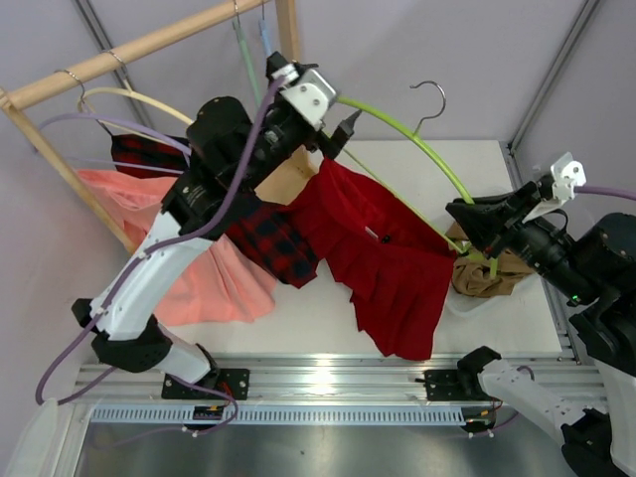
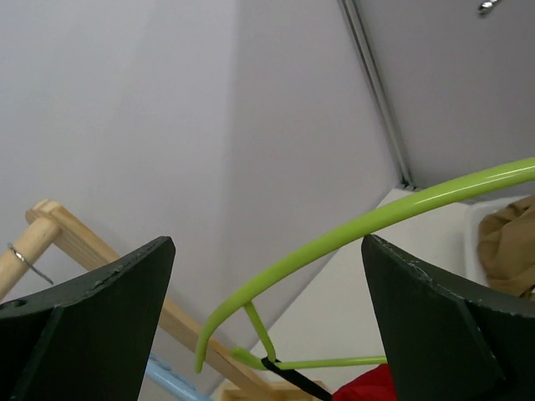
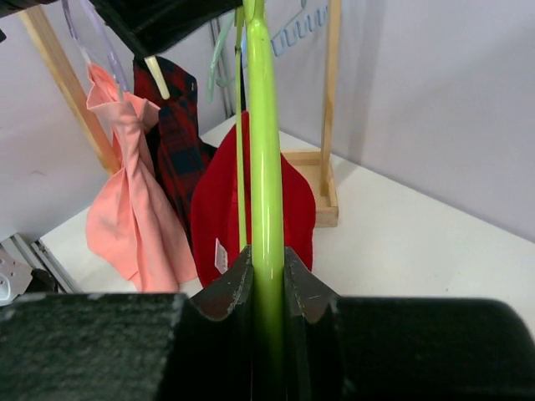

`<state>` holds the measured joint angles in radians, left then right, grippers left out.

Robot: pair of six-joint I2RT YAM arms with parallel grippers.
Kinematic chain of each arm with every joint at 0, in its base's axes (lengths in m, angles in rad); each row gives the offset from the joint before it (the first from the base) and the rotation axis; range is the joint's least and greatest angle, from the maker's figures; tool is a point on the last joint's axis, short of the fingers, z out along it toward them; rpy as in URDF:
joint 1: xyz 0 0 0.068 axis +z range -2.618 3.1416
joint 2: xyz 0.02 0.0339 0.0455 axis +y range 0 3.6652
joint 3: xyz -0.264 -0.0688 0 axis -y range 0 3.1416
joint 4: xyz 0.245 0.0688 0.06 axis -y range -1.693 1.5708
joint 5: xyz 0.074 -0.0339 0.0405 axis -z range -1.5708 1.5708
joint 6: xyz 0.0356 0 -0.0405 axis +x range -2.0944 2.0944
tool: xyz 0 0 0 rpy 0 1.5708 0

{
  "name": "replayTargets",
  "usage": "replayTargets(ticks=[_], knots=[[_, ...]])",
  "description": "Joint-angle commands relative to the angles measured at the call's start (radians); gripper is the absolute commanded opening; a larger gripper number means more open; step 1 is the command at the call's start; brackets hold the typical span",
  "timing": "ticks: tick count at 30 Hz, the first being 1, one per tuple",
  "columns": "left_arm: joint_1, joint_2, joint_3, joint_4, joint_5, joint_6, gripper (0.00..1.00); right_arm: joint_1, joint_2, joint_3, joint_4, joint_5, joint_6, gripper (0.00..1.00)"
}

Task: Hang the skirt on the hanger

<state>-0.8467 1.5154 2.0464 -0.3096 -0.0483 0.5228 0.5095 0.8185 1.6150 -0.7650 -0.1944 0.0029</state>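
The lime hanger is held up above the table, its silver hook pointing away from me. The deep-red skirt hangs under it along the thin lower bar, and its hem reaches toward the table's near edge. My left gripper is open beside the hanger's left end; in the left wrist view the hanger runs beyond the wide-apart fingers, and a black loop of the skirt sits on the bar. My right gripper is shut on the hanger's right end, with the skirt behind it.
A wooden rack stands at the back left with other hangers on its rail. From it hang a red-and-black plaid skirt and a salmon-pink skirt. A crumpled tan cloth lies in a white bin under my right gripper.
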Motion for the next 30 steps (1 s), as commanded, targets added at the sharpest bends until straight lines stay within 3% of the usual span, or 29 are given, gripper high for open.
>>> replayTargets(ticks=[1, 6, 10, 14, 19, 30], knots=[[0.018, -0.116, -0.015, 0.129, -0.062, -0.19, 0.99, 0.0, -0.036, -0.004, -0.022, 0.039, -0.007, 0.0], [0.021, -0.166, -0.038, 0.074, -0.272, -0.306, 0.99, 0.0, -0.102, -0.043, -0.008, -0.014, 0.025, 0.0], [0.052, -0.146, 0.047, -0.066, -0.369, -0.408, 1.0, -0.003, -0.111, -0.037, 0.013, -0.103, 0.039, 0.0], [0.107, -0.141, 0.097, -0.195, -0.378, -0.559, 0.99, -0.003, -0.098, -0.044, 0.058, -0.164, 0.046, 0.0], [0.175, -0.162, 0.078, -0.289, -0.371, -0.629, 1.0, -0.006, -0.052, -0.009, 0.115, -0.203, 0.068, 0.0], [0.276, -0.342, -0.175, -0.26, -0.311, -0.685, 1.0, -0.005, 0.093, 0.075, 0.19, -0.234, 0.091, 0.0]])
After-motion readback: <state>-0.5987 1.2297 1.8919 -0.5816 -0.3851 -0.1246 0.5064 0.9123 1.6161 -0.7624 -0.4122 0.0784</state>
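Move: The green hanger's tip is about 8 cm ahead of my left hand, 4 to its right and 6 below; the cream hanger's free end is 4 ahead, 16 left and 10 below; the mint hanger is 17 ahead, 13 left, about level. My right hand still grips the green hanger's other end: the mint hanger is some 30 cm ahead and 37 left of it, the hook 13 ahead and 8 left, the red skirt 9 ahead, 12 left and 18 below. With its fingers staying open, I swing my left hand about 17 cm left, away from the green hanger's tip towards the rack's hangers, arching up and slightly back before sinking, while the wrist rolls and turns until it points nearly straight forward. My right hand keeps its pinch, dips back and down, then comes forward and left towards the rack, turning roughly 10 degrees counter-clockwise. ##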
